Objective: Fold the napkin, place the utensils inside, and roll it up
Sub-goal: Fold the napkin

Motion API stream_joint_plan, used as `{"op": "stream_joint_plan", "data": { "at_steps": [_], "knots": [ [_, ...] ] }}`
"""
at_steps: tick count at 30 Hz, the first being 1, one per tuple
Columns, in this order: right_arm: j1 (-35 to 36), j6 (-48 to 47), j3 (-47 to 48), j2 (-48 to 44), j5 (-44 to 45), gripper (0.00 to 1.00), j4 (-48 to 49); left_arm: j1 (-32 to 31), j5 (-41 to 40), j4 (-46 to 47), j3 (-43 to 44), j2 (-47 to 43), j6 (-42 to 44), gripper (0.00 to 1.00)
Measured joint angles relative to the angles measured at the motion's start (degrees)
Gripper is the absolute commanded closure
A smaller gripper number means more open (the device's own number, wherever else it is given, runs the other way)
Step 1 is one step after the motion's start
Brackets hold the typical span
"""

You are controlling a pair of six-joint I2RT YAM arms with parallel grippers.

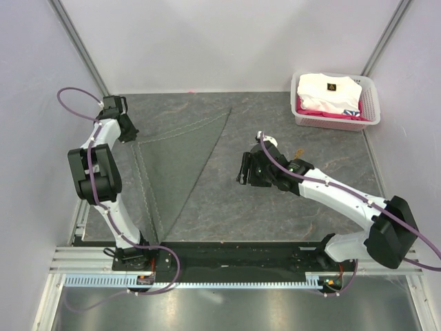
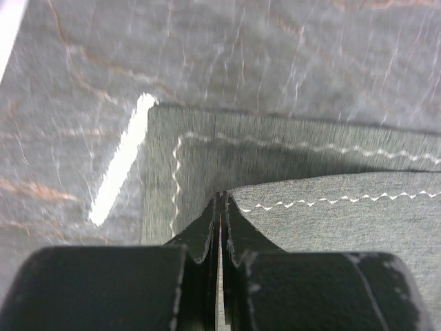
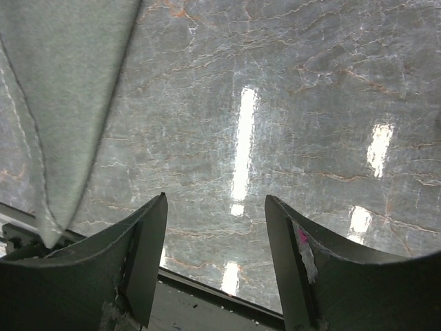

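The grey-green napkin (image 1: 180,165) lies folded into a triangle left of the table's middle. Its square corner points to the far left. There my left gripper (image 1: 129,129) is shut. In the left wrist view its jaws (image 2: 222,196) pinch the slightly raised corner of the napkin's top layer (image 2: 344,227), above the lower layer (image 2: 207,158). My right gripper (image 1: 242,169) hovers open over bare table just right of the fold, with nothing between its fingers (image 3: 217,207). The napkin (image 3: 62,103) fills that view's upper left. A small gold bit of the spoon (image 1: 298,151) peeks out beside the right arm.
A white basket (image 1: 373,110) stands at the far right corner, holding a white folded garment (image 1: 327,93) on something pink. Pale walls close in on the left, the right and the back. The arms' base rail (image 1: 227,256) runs along the near edge.
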Motion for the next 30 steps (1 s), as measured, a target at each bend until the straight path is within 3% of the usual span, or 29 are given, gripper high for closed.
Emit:
{"op": "stream_joint_plan", "data": {
  "at_steps": [30],
  "knots": [
    [0.00, -0.26, 0.00, 3.28, -0.22, 0.32, -0.63, 4.50, 0.61, -0.96, 7.10, 7.82, 3.15, 0.98]
  ]
}}
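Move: My left hand already pinches the upper layer's corner. The lower layer's matching corner lies about 5 cm to my left, 3 cm ahead and some 3 cm below. The left rail stands about 16 cm to my left, level with my hand. The napkin's far folded corner is some 43 cm right and 16 cm ahead, its near folded corner about 19 cm right and 43 cm back. My right hand, open, has that lower-layer corner roughly 49 cm to its left, 22 cm ahead and 10 cm below. With my left fingers kept shut on the upper corner, I edge forward a little, then carry it about 4 cm left towards the lower layer's corner, sinking some 2 cm, mostly near the end, with the wrist hardly turning. My open right hand sinks about 2 cm over bare table, touching nothing. ##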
